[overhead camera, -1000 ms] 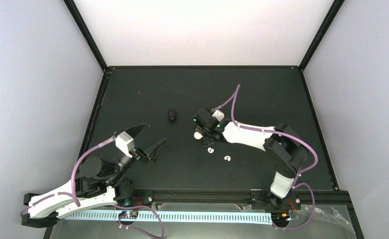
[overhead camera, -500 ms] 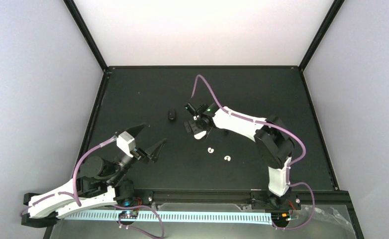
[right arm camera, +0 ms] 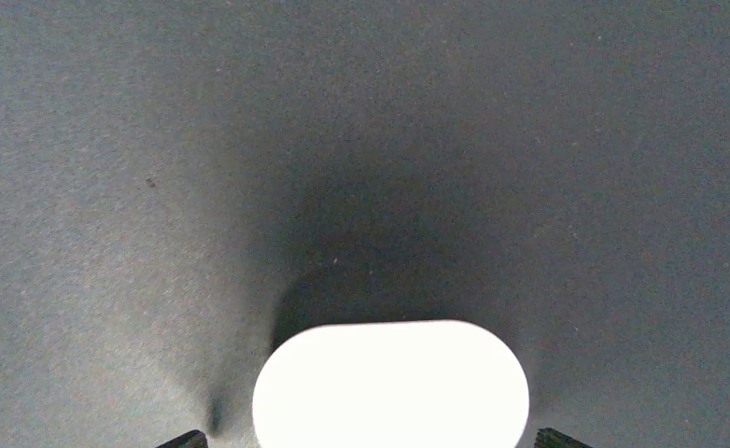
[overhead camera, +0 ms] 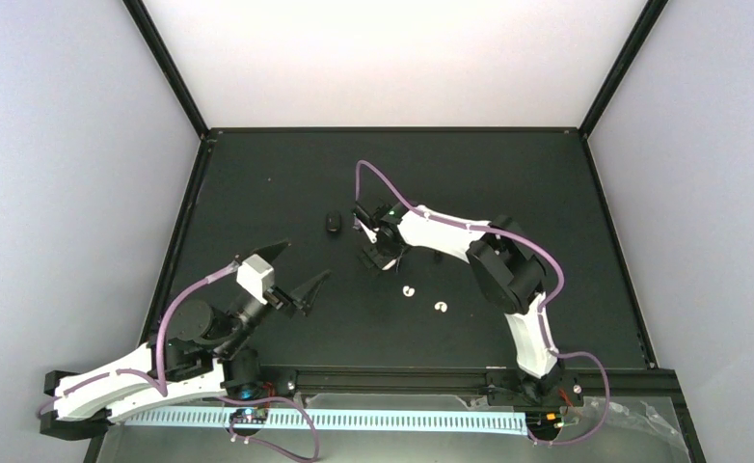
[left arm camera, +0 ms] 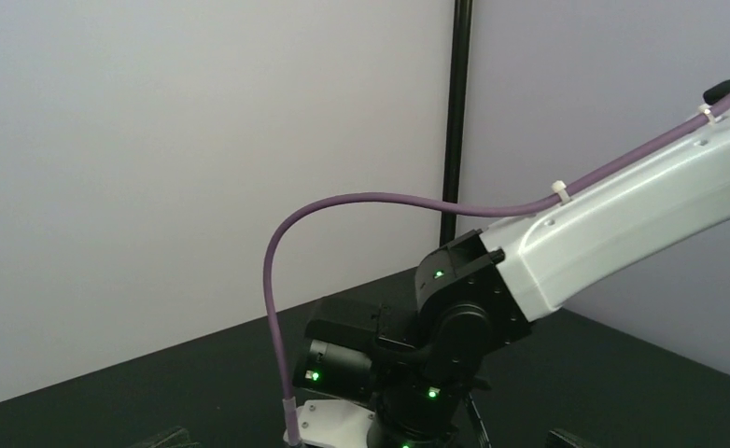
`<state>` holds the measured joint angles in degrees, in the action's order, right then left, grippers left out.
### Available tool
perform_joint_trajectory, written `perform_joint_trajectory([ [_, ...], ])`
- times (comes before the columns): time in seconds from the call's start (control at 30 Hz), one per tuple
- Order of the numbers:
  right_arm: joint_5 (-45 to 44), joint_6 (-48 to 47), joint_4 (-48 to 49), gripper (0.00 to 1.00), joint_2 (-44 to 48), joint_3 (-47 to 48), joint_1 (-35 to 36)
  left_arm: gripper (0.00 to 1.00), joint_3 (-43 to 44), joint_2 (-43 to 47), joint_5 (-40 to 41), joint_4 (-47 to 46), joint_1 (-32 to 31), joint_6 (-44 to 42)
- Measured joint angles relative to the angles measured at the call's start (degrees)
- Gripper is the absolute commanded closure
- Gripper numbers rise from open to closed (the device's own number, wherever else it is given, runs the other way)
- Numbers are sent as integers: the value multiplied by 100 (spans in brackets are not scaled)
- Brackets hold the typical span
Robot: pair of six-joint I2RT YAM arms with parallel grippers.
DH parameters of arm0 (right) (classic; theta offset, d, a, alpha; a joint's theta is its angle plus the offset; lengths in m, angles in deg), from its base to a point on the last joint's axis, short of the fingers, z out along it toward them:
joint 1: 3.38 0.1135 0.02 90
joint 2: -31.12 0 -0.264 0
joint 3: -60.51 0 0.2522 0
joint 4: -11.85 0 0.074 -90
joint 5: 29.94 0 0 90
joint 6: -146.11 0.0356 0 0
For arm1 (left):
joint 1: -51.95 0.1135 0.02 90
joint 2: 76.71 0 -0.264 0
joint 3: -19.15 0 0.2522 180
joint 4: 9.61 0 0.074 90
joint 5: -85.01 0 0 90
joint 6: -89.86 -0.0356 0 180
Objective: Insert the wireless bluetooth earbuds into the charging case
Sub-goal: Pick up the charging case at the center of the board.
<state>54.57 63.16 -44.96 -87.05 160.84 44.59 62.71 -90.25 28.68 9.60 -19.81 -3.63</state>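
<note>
The charging case [right arm camera: 391, 385], a white rounded oblong with its lid shut, lies on the black mat right below my right wrist camera. My right gripper [overhead camera: 380, 255] hangs over it, open. Its fingertips [right arm camera: 186, 439] flank the case's two ends with a gap on each side. From above, the case is hidden under that gripper. Two white curled earbuds [overhead camera: 409, 289] [overhead camera: 440, 307] lie loose on the mat just near-right of it. My left gripper [overhead camera: 294, 272] is open and empty at the near left, facing the right arm's wrist [left arm camera: 417, 345].
A small black oval object [overhead camera: 333, 223] rests on the mat just left of my right gripper. The black table [overhead camera: 547, 193] has a raised rim, with enclosure walls on three sides. A purple cable [overhead camera: 378, 174] loops above the right wrist.
My right wrist has swung left and farther out, now covering the white case from above, and its jaws have spread wider. The left arm has shifted slightly right.
</note>
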Motion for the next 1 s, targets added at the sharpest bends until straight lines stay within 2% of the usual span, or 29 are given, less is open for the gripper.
perform_joint_trajectory([
  [0.5, 402, -339, -221, 25, -428, 448, -177, 1, 0, -144, -15, 26, 0, -57],
  [0.6, 433, -332, -269, 30, -487, 542, -177, 1, 0, -162, -37, 31, 0, -57],
  [0.73, 431, -267, -271, 47, -505, 566, -177, 1, 0, -162, -39, 31, 0, -59],
  [0.8, 422, -157, -251, 52, -494, 557, -177, 1, 0, -162, -39, 31, 0, -61],
  [1.0, 372, 514, 50, 57, -85, -11, -199, 1, 0, -162, -24, 33, 0, -61],
])
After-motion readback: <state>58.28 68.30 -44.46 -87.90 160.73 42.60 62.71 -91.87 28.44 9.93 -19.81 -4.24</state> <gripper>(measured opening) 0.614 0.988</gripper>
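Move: The charging case lies almost under the right hand, its middle some 1 cm ahead and 1 cm below, between the open fingers. One white earbud lies about 5 cm back and 4 cm right of that hand, the other some 9 cm back and 11 cm right; a black oval object stands about 11 cm ahead and 12 cm left. From the left hand the charging case is roughly 16 cm ahead, 15 cm right and 32 cm below. Down onto the charging case and slightly forward and left, about 1 cm each way, the right hand eases its fingers around it, then closes them and pinches the case by its two rounded ends. Gripping it, the hand draws back and to the right about 1 cm, rising half a centimetre and turning a little clockwise. ##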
